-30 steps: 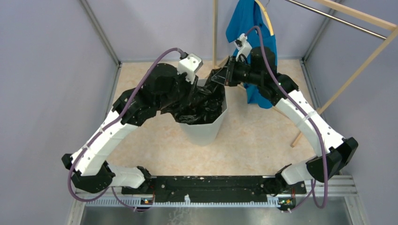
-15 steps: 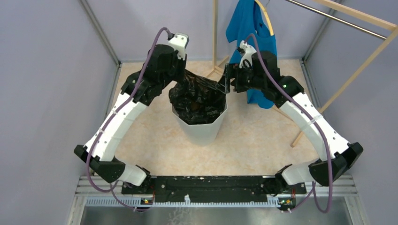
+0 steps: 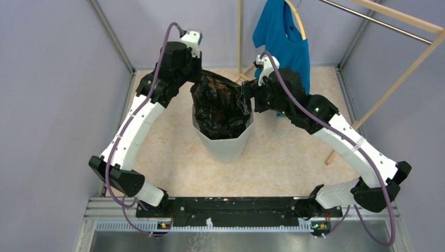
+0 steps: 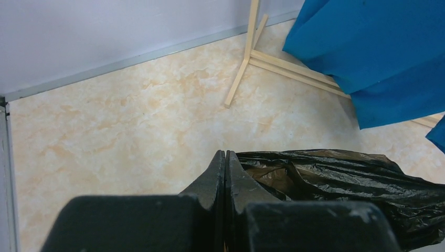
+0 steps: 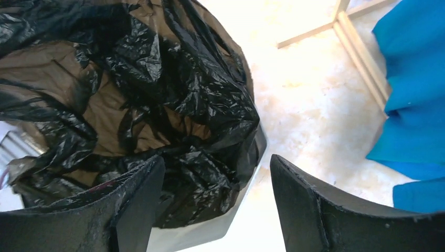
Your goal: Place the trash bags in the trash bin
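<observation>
The black crinkled trash bag [image 3: 219, 105] sits in the white faceted trash bin [image 3: 225, 144], with its top pulled up above the rim toward the far left. My left gripper [image 3: 199, 79] is over the bin's far-left side, shut, and the bag's taut edge [image 4: 341, 176] runs off from its fingertips. In the left wrist view that gripper [image 4: 225, 154] shows no gap. At the bin's right rim my right gripper [image 3: 246, 94] stands open. In its own view it [image 5: 216, 160] straddles the white rim [image 5: 246, 191], bag [image 5: 157, 79] by the left finger, nothing gripped.
A blue T-shirt [image 3: 283, 37] hangs on a wooden rack [image 3: 240, 37] just behind the right arm; its folds [image 5: 414, 94] are close to the right gripper. The rack's foot bars [image 4: 246, 63] lie on the beige floor behind the bin. Grey walls close in on both sides.
The left arm moved level over the bin, shut on the bag and drew its edge far-left. The right gripper let go of the bag, opened, and moved to the bin's right rim.
</observation>
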Available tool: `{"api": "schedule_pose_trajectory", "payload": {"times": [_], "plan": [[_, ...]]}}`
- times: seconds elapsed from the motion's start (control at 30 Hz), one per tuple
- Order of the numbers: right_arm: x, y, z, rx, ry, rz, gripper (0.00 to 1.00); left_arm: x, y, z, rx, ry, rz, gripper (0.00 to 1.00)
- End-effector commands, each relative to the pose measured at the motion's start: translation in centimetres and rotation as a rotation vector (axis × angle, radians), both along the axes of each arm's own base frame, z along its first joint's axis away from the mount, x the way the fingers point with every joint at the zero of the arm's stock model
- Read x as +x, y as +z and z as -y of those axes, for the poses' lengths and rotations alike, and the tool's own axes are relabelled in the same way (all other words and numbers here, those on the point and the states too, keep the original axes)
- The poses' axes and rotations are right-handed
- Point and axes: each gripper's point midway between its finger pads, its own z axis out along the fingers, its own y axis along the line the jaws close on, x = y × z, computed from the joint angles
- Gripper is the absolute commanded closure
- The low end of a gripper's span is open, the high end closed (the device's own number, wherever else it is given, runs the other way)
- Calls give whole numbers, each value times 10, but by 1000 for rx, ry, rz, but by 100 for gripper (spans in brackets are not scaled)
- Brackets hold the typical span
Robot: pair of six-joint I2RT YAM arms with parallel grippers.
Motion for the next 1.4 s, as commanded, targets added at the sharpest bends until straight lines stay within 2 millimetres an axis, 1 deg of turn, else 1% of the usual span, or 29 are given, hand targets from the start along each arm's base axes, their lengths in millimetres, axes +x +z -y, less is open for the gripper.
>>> {"api": "schedule_pose_trajectory", "payload": {"times": [0.0, 0.13, 0.2, 0.23, 0.3, 0.33, 0.4, 0.43, 0.47, 0.53, 0.57, 0.6, 0.63, 0.67, 0.7, 0.73, 0.83, 0.9, 0.93, 1.0, 1.13, 1.17, 1.23, 1.3, 1.37], "plan": [[16, 0, -1, -52, -36, 108, 27, 4, 29, 0, -75, -24, 68, 100], [33, -2, -1, -82, -84, 157, 29, 3, 27, -5, -88, -30, 58, 100], [39, -2, -9, -68, -71, 174, 31, 2, 26, -7, -93, -38, 52, 100], [41, -2, -14, -51, -57, 173, 35, 2, 24, -9, -96, -37, 47, 100], [41, 3, -25, 2, -7, 170, 47, 3, 23, -13, -98, -27, 43, 100], [42, 7, -29, 27, 7, 178, 51, 1, 23, -10, -112, -49, 36, 100], [46, 10, -31, 67, 9, 194, 63, -1, 25, -9, -131, -67, 32, 100], [47, 12, -33, 89, 17, 187, 76, -3, 26, -8, -141, -77, 30, 100], [47, 13, -32, 111, 26, 178, 85, -6, 28, -7, -151, -86, 25, 100], [45, 20, -31, 168, 45, 166, 97, -14, 34, -4, -175, -112, 21, 100], [44, 24, -30, 193, 44, 160, 100, -18, 36, -3, -188, -127, 17, 100], [43, 28, -29, 224, 44, 149, 100, -24, 39, -3, -200, -134, 21, 99], [42, 32, -27, 258, 43, 130, 100, -29, 43, -3, -214, -137, 22, 94], [40, 34, -27, 303, 54, 96, 100, -34, 45, -4, -222, -141, 24, 81], [38, 37, -27, 348, 64, 62, 100, -42, 51, -7, -229, -143, 33, 63], [38, 41, -26, 395, 73, 33, 100, -48, 55, -9, -231, -140, 35, 48], [33, 50, -23, 493, 95, -28, 100, -66, 69, -23, -229, -108, 51, 24], [31, 55, -21, 533, 103, -49, 100, -83, 76, -30, -234, -103, 63, 5], [30, 57, -19, 548, 103, -57, 100, -91, 77, -33, -240, -107, 66, 2], [31, 58, -18, 572, 104, -86, 100, -109, 76, -34, -255, -131, 59, 1], [33, 55, -16, 606, 123, -130, 100, -147, 76, -24, -339, -241, 41, 1], [34, 54, -15, 612, 123, -134, 100, -152, 71, -22, -355, -255, 26, 1], [33, 56, -14, 621, 127, -132, 100, -158, 65, -23, -367, -251, 11, 1], [31, 59, -13, 627, 131, -126, 100, -157, 56, -25, -360, -236, -11, 2], [30, 62, -12, 632, 135, -123, 100, -151, 45, -25, -347, -217, -45, 8]]}}
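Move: The trash bag's loose right-hand rim stands about 5 cm ahead of the open right fingers, 2 cm to their left and barely 1 cm lower. The bin mouth's centre is some 8 cm left of that hand, roughly level fore-and-aft and 8 cm below; the blue shirt hangs around 16 cm to its right and 17 cm ahead. From the left hand, already pinching the bag's far-left edge, the bin mouth is about 11 cm back, 8 cm right and 10 cm down. The bag's right rim is pinched by the right hand, which dips and reaches forward about 5 cm as its fingers shut, then lifts some 4 cm while rolling its left side up roughly 30 degrees. The left hand holds nearly still, then opens wide, releasing the far-left edge, and pulls back about 16 cm, rising 7 cm and rolling its left side down. ##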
